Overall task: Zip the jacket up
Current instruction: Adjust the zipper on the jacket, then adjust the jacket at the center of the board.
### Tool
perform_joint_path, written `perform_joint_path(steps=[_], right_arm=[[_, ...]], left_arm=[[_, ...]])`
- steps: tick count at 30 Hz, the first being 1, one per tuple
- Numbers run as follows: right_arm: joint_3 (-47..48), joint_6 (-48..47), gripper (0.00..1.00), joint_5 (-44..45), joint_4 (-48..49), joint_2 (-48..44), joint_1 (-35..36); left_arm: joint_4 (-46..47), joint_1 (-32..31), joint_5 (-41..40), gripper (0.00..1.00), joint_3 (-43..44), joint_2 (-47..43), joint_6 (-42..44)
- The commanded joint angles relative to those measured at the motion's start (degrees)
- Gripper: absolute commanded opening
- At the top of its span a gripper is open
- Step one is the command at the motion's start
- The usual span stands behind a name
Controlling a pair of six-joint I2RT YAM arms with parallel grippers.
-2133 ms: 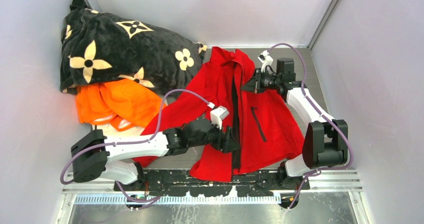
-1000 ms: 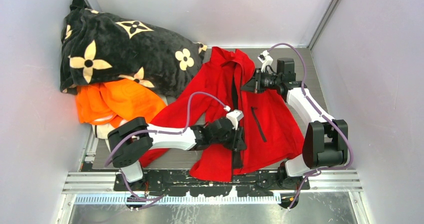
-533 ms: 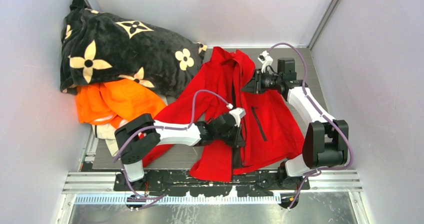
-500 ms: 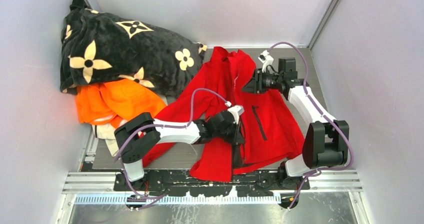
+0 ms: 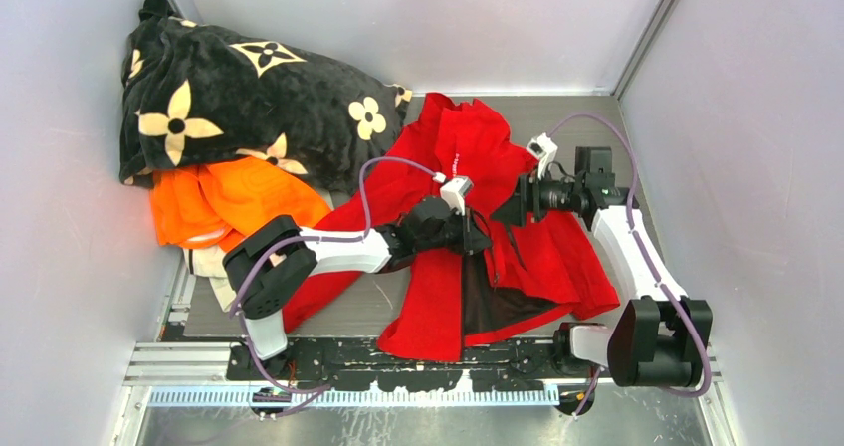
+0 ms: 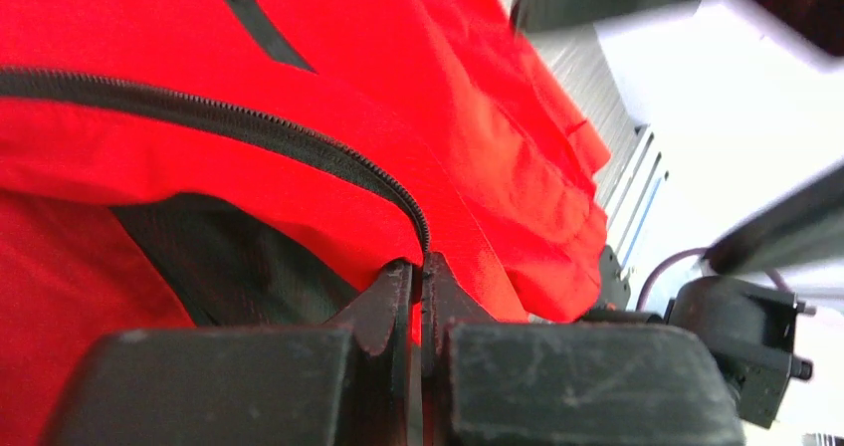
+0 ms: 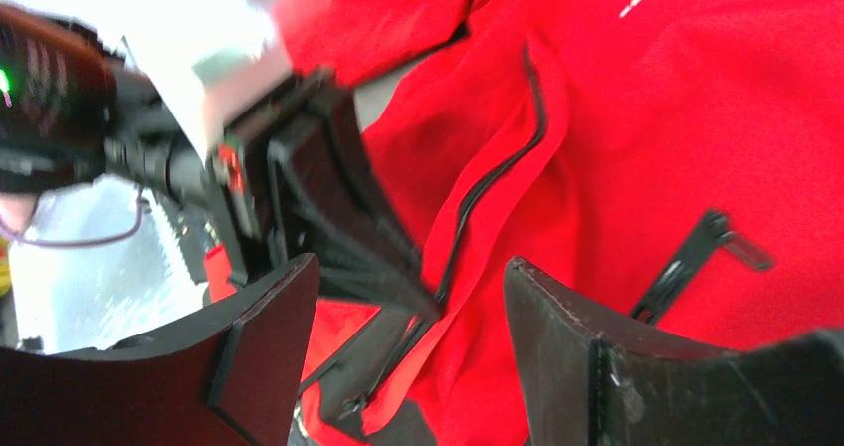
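Note:
The red jacket (image 5: 453, 157) lies spread on the table, collar at the far end. Its lower right front is folded back, showing dark lining (image 5: 498, 302). My left gripper (image 5: 481, 237) is shut on the jacket's front edge. In the left wrist view the black zip teeth (image 6: 249, 127) run straight into the closed jaws (image 6: 420, 272), with red cloth pinched between them. My right gripper (image 5: 506, 214) hovers just right of it, open and empty (image 7: 413, 302). Its view looks past the left fingers (image 7: 348, 227) to the zip (image 7: 498, 177).
A black flower-patterned blanket (image 5: 239, 98) is heaped at the far left, with an orange garment (image 5: 234, 202) under its near side. Grey walls close in on the left, back and right. The arms' base rail (image 5: 418, 361) runs along the near edge.
My left gripper has shut on the zip edge and drawn it up the jacket. My right gripper has let go, opened and swung nearer. The lower right front has flipped open.

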Motion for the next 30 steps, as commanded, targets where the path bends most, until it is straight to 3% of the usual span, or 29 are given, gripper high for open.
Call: perform_joint_path(steps=[1,8,12,23,30], right_arm=[[-3.00,-6.36,0.72,-5.37,-3.76,-2.48,0.16],[-3.69,-12.15,0.51,-1.16,-8.49,-1.74,0.91],[-3.35,-13.02,0.45,2.38,-9.26,0.21,2.72],[-1.58,-12.99,0.41,9.83,-10.15,2.69,6.39],[3.73,-19.52,0.46,3.51,-19.95,-1.58,5.36]], left_arm=[[10.27,1.53,-4.39,0.00,0.31,-0.60,1.17],[10.33,2.27,-6.45,0.00,2.11,0.80,0.70],[10.33,2.36,-6.34,0.00,2.91,1.35,0.16],[11.12,2.65,-5.44,0.00,2.55,0.69,-0.98],[11.99,2.76,-4.41,0.00,2.02,0.47,-1.60]])
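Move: The right hand, open and empty, is about 10 cm farther out than the black pull at the zip's lower end and some 11 cm above it, with no clear sideways offset. The left fingers, pinching the zip tape, are roughly 5 cm back from the right hand and 8 cm lower; the pocket zip pull lies about 2 cm farther out, 3 cm to its right and 12 cm below. From the left hand the black pull is some 6 cm back, 2 cm to the right and 5 cm down. The right hand comes back about 4.5 cm towards its base and sinks past the left fingers' side towards the black pull at the tape's lower end, dipping some 6.5 cm and then rising a little, while its fingers tip further down, swing counter-clockwise some 10 degrees and close from wide to about half open. The left hand keeps the zip tape pinched shut and carries it about 3.5 cm forward and a little up, nearly all early on, then holds it there for the right fingers coming in alongside. ##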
